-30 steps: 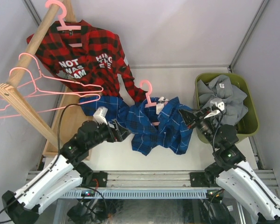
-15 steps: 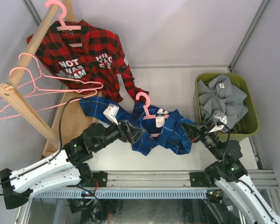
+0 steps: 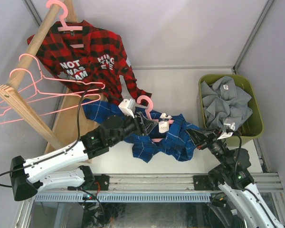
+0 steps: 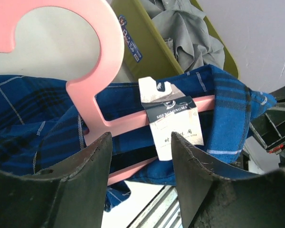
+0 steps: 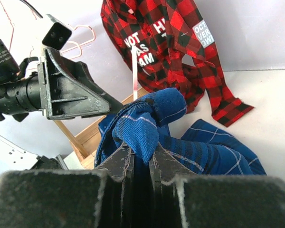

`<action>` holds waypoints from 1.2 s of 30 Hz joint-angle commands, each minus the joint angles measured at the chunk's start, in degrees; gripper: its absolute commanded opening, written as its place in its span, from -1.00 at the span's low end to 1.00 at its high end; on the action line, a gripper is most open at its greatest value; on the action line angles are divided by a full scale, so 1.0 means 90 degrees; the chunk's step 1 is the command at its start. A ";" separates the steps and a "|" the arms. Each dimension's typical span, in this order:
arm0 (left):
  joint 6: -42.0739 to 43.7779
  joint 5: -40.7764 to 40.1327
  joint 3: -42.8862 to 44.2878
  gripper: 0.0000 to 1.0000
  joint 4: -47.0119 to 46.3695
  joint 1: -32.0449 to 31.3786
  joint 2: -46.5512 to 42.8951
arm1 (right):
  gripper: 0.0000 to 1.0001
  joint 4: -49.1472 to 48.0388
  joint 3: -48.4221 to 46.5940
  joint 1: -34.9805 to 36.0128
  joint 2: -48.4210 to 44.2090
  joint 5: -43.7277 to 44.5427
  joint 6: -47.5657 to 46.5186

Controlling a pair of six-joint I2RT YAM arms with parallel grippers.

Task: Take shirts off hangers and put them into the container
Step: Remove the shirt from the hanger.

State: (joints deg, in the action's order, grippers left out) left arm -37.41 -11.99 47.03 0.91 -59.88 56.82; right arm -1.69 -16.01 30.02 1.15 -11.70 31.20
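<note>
A blue plaid shirt (image 3: 178, 142) is held up above the table, still on a pink hanger (image 3: 145, 102). My left gripper (image 3: 151, 126) hovers at that hanger's neck. In the left wrist view its jaws (image 4: 140, 137) stand apart, and the hanger (image 4: 104, 57), its lower bars and a white tag (image 4: 173, 121) show between the tips. My right gripper (image 3: 192, 134) is shut on a fold of the blue shirt (image 5: 147, 118), pinched between its fingers (image 5: 141, 152). The olive container (image 3: 256, 109) at the right holds a grey shirt (image 3: 225, 102). A red-black plaid shirt (image 3: 92, 57) hangs from the rail.
A wooden rail (image 3: 42, 35) slants across the back left, carrying bare pink hangers (image 3: 38, 80) and the red shirt's hanger. Its flat wooden base board (image 3: 71, 123) lies under my left arm. The red shirt's sleeve (image 5: 223, 90) trails on the table beside the blue shirt.
My left arm has reached right to the blue shirt's hanger and its jaws have narrowed. My right gripper has drawn the blue shirt's edge toward the near edge, bunching the cloth.
</note>
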 commanded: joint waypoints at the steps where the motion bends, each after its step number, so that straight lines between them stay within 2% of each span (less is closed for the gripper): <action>1: -0.0341 -0.0388 0.0254 0.12 -0.0493 -0.0036 0.0028 | -1.00 -0.0309 -0.0126 -0.0014 -0.0165 -0.0039 0.0384; 13: -0.0335 -0.1251 0.0263 0.22 -0.0102 0.0003 0.0308 | -1.00 -0.0522 -0.0147 -0.0006 -0.0177 -0.0042 0.0513; 26: -0.0033 -0.0406 0.0315 0.10 -0.0865 0.0149 0.0483 | -1.00 -0.0618 -0.0133 -0.0005 -0.0209 -0.0223 0.0685; 31: 0.0069 -0.0135 0.0375 -0.12 -0.0970 0.0151 0.0503 | -1.00 -0.0679 -0.0135 -0.0002 -0.0238 -0.0220 0.0752; 34: 0.0153 0.0109 0.0447 -0.37 -0.0935 0.0155 0.0516 | -1.00 -0.0580 -0.0130 -0.0008 -0.0231 -0.0201 0.0705; 36: 0.0261 0.0218 0.0588 -0.62 -0.0813 0.0150 0.0536 | -1.00 -0.0434 -0.0174 -0.0013 -0.0227 -0.0174 0.0623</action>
State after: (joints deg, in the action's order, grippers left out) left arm -36.49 -17.50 47.05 -3.03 -57.60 61.25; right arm -3.25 -16.01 29.95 0.32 -12.14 35.16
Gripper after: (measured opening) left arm 0.283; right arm 0.066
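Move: The stem of the blue shirt's hanger, below its pink hook, lies about 3 cm ahead of the left hand, level sideways and 1 cm lower. The white tag is some 5 cm to the right, 2 cm ahead and 2 cm down; the shirt edge in the right hand is roughly 16 cm to the right and 4 cm back at about the same height. From the right hand the stem is about 16 cm left, 8 cm ahead, level. The left fingers close on the hanger's stem from either side, just under the hook: the half-open hand first slides about 3 cm forward, turning some 10 degrees counter-clockwise and dipping 2 cm, then comes back up 1 cm as the gap narrows by half. The right hand keeps its shut grip on the blue shirt, holding nearly in place. ##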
